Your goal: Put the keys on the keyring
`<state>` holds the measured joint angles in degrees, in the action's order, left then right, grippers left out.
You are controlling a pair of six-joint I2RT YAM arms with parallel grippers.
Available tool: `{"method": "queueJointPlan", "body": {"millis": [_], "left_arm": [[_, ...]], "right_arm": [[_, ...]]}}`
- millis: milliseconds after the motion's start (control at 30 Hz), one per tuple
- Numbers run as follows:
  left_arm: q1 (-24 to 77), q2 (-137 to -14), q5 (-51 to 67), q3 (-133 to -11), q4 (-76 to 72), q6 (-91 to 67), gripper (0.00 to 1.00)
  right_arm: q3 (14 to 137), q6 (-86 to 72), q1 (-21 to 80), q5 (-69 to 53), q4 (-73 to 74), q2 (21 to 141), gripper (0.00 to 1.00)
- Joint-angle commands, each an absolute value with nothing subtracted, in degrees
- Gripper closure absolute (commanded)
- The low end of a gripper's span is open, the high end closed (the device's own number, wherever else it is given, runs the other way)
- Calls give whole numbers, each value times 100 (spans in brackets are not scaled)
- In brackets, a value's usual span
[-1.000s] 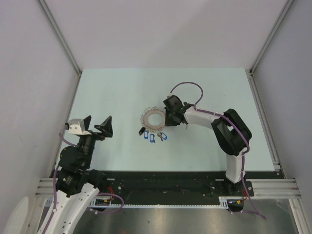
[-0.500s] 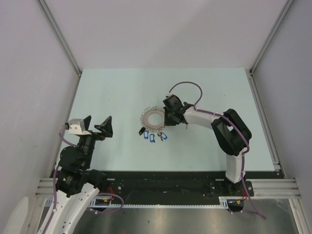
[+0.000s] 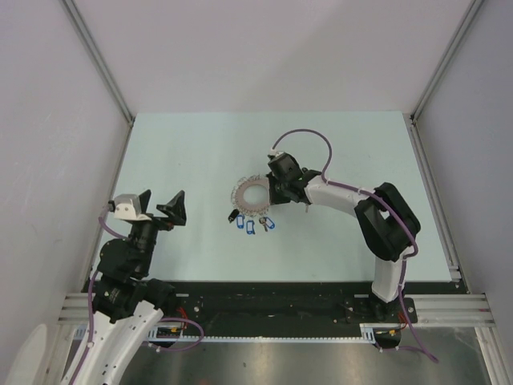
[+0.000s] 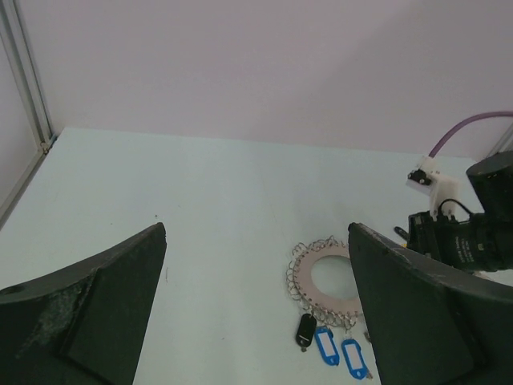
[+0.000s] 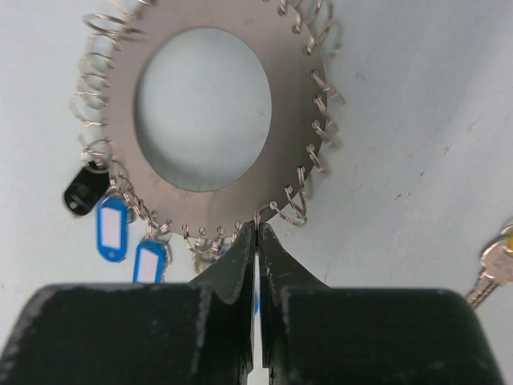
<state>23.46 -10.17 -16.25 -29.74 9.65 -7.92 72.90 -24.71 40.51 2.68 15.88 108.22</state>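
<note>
The keyring lies flat mid-table, a grey disc with a wide hole and a fringe of wire loops, also seen in the left wrist view. A black-headed key and three blue tags hang at its near rim, and show from above. My right gripper is shut, its tips meeting at a small loop on the rim; whether the loop is pinched is unclear. A sliver of blue shows through the slit between its fingers. My left gripper hovers wide open at the far left, holding nothing.
A loose silvery key lies on the table to the right of the right gripper. Aluminium rails and grey walls bound the pale table. The right arm's purple cable arcs above the ring.
The right gripper's jaws have closed fully at the ring's rim, and its wrist has shifted slightly toward the ring. The left arm has not moved.
</note>
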Motion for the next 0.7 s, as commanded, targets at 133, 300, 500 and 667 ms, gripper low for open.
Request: {"method": "queueJointPlan", "body": {"millis": [133,300,500,667], "left_arm": [[2338,-1379,-933,-3216,739,-563,0],[2338,-1792,-248,-3672,686,-352,0],[2338,-2504,798,-4218,607,-185,0],[2338,-2961,1634,-4482,212,-202,0]], "right_arm": [[7339,-1153,4306,712,879,9335,100],[7260,-458,4377,633,414,8606,100],[6472,237,4394,-219,-842,7402,100],[5564,325,4368,-991,-2204,6365,100]]}}
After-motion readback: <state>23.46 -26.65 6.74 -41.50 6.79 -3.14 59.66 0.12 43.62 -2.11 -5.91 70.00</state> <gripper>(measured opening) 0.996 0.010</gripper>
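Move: The keyring, held at its right-hand edge in the right fingers, has its middle some 6 cm left of them, 2 cm farther out and 2 cm lower. Counted from the right hand, the blue tags lie about 6 cm back and 7 cm left, the black tag 4 cm back and 10 cm left, and the loose key 11 cm right and 1 cm ahead, low on the table. From the open left hand, the keyring is roughly 15 cm ahead, 20 cm right and 26 cm below. The keyring, still pinched by a small wire loop at its edge, is carried quickly up about 26 cm by the right hand, which drifts back towards the end while its shut fingers swing up some 50 degrees from steeply down to nearly level. Meanwhile the left hand, fingers wide open, moves right and then also up towards the keyring, turning clockwise. ##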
